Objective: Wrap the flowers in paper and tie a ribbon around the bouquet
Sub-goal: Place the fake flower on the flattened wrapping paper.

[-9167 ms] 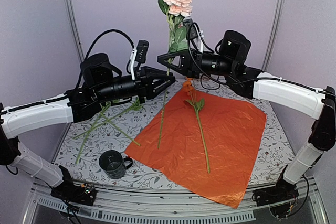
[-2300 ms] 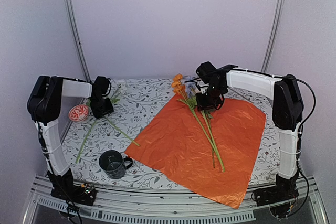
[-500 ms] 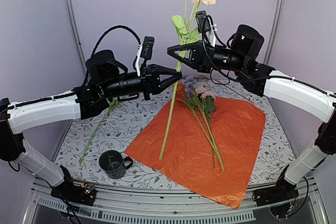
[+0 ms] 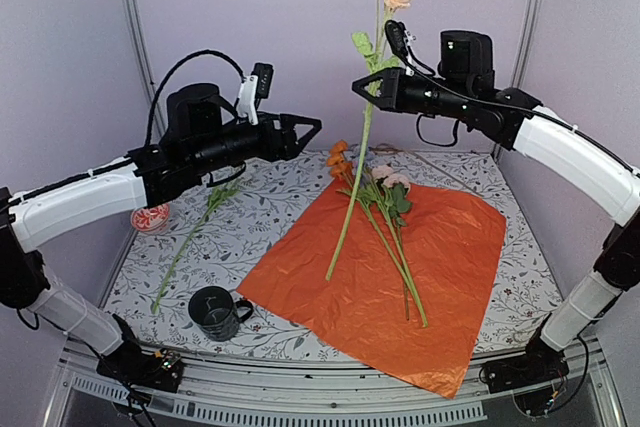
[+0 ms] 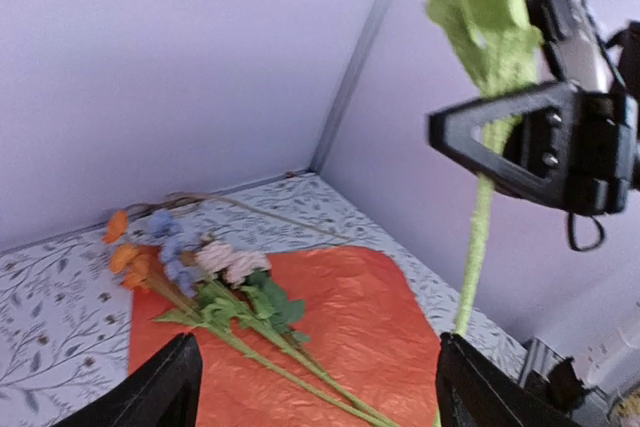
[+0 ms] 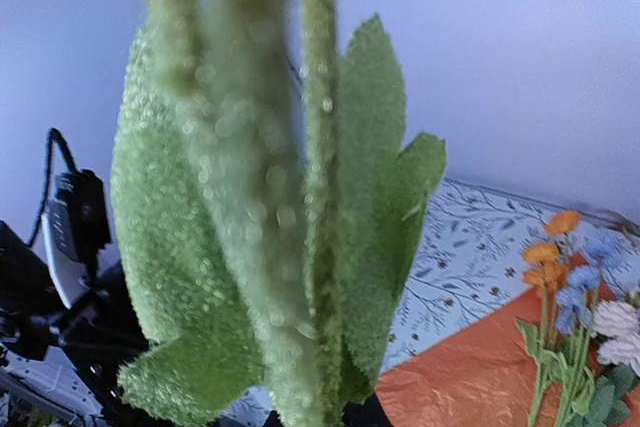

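Observation:
My right gripper [image 4: 365, 85] is shut on the stem of a tall peach-headed flower [image 4: 352, 187] and holds it upright over the table. The flower's leaf and stem [image 6: 300, 247] fill the right wrist view and hide the fingers. Its lower end hangs just above the orange-red paper [image 4: 440, 277], which lies flat. Several more flowers [image 4: 385, 209] lie across the paper, also seen from the left wrist [image 5: 230, 297]. My left gripper [image 4: 305, 132] stands open and empty to the left of the stem, its fingers [image 5: 165, 387] wide apart. A thin tan ribbon [image 5: 240, 205] lies behind the paper.
One loose green stem [image 4: 190, 242] lies on the leafy tablecloth at the left. A dark mug [image 4: 215, 312] stands near the front left. A small red-and-white round thing [image 4: 150, 217] sits at the left edge. Purple walls close in the back and sides.
My left gripper has drawn back to the left, away from the stem. The right gripper has carried the flower to the right.

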{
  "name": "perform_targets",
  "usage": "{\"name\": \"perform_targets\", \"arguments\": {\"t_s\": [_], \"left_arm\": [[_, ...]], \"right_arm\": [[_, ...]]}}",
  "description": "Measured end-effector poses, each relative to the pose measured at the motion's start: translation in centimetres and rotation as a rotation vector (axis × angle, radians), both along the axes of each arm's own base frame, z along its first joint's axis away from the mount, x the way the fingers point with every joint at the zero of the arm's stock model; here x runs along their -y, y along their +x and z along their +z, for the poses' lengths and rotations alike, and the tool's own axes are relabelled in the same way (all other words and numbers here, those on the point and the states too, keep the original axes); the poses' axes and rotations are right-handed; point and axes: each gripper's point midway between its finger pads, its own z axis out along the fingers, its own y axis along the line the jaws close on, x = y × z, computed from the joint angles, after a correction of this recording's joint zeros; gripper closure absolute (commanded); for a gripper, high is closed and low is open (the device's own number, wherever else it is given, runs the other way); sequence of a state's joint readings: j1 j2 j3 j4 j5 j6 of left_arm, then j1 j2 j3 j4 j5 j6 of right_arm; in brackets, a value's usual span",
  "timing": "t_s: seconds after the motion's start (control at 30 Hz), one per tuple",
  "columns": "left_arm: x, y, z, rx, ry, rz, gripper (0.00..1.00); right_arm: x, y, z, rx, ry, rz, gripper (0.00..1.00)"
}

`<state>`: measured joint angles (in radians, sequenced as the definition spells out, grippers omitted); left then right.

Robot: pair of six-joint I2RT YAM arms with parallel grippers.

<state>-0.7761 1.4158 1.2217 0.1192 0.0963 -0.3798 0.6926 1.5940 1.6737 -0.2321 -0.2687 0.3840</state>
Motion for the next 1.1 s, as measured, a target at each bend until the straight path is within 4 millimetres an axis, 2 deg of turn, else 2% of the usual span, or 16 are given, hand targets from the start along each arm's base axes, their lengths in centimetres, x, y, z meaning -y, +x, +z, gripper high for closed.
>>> {"name": "perform_targets", "arguments": {"t_s": [0.07, 0.1, 0.17, 0.23, 0.3, 0.4, 0.5, 0.57, 0.67, 0.77, 0.83, 0.97, 1.1], "left_arm": [[-3.4, 3.4, -1.3, -0.088, 0.04, 0.168, 0.2], [-5.1, 4.9, -2.0, -0.128, 0.058, 0.242, 0.2], [-8.0, 7.3, -3.9, -0.207, 0.105, 0.368, 0.2], [-10.7, 9.2, -6.7, -0.296, 0.167, 0.473, 0.2], [-12.5, 9.9, -9.6, -0.371, 0.229, 0.531, 0.2], [-13.6, 9.7, -13.3, -0.461, 0.314, 0.559, 0.2], [-13.8, 9.4, -15.0, -0.504, 0.362, 0.556, 0.21], [-13.9, 9.3, -15.6, -0.515, 0.38, 0.555, 0.2], [-14.4, 9.4, -16.8, -0.539, 0.415, 0.562, 0.2], [-15.4, 9.6, -19.2, -0.592, 0.477, 0.583, 0.18], [-16.4, 9.7, -21.2, -0.636, 0.527, 0.6, 0.17], [-18.7, 9.7, -24.3, -0.704, 0.621, 0.635, 0.16], [-21.5, 9.7, -25.9, -0.737, 0.706, 0.689, 0.18]], "right_arm": [[1.1, 2.6, -3.0, -0.08, -0.102, -0.103, 1.0], [1.5, 3.7, -5.1, -0.13, -0.159, -0.135, 1.0], [2.5, 5.6, -10.4, -0.244, -0.295, -0.191, 1.0], [3.3, 6.7, -16.1, -0.355, -0.432, -0.219, 1.0], [4.0, 7.3, -21.9, -0.464, -0.569, -0.231, 1.0], [5.2, 7.1, -29.8, -0.602, -0.766, -0.224, 1.0], [5.5, 7.2, -32.1, -0.639, -0.844, -0.216, 0.99], [5.2, 8.0, -32.3, -0.62, -0.859, -0.22, 0.94], [5.0, 9.1, -31.7, -0.576, -0.865, -0.232, 0.8], [5.1, 10.0, -31.4, -0.541, -0.875, -0.255, 0.61], [5.3, 10.5, -31.6, -0.519, -0.894, -0.271, 0.56], [5.6, 11.2, -31.6, -0.488, -0.911, -0.298, 0.54], [5.9, 11.6, -31.5, -0.466, -0.923, -0.318, 0.53]]}}
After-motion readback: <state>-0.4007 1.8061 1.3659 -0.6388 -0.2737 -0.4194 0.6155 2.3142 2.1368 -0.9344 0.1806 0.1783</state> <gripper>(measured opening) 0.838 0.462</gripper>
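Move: My right hand holds the peach flower upright; its landing spot on the orange paper, beside the bunch, is about 10 cm ahead, 5 cm right and 33 cm below. From that hand the bunch's leafy part is 8 cm ahead, 8 cm right; its orange heads 20 cm ahead, 5 cm left. My empty left hand has the last flower's leafy stem 28 cm left, 7 cm ahead, 32 cm below, with the red bowl some 18 cm left of that stem, 2 cm nearer me. I swing my right hand down about 30 cm and some 10 cm forward, slightly right, tipping its fingers from sideways to mostly down, lay the peach flower along the left side of the bunch, then open while easing forward. Meanwhile my open left hand withdraws, first forward and left, then down and left towards the last flower, turning its fingers downward, without reaching it. ##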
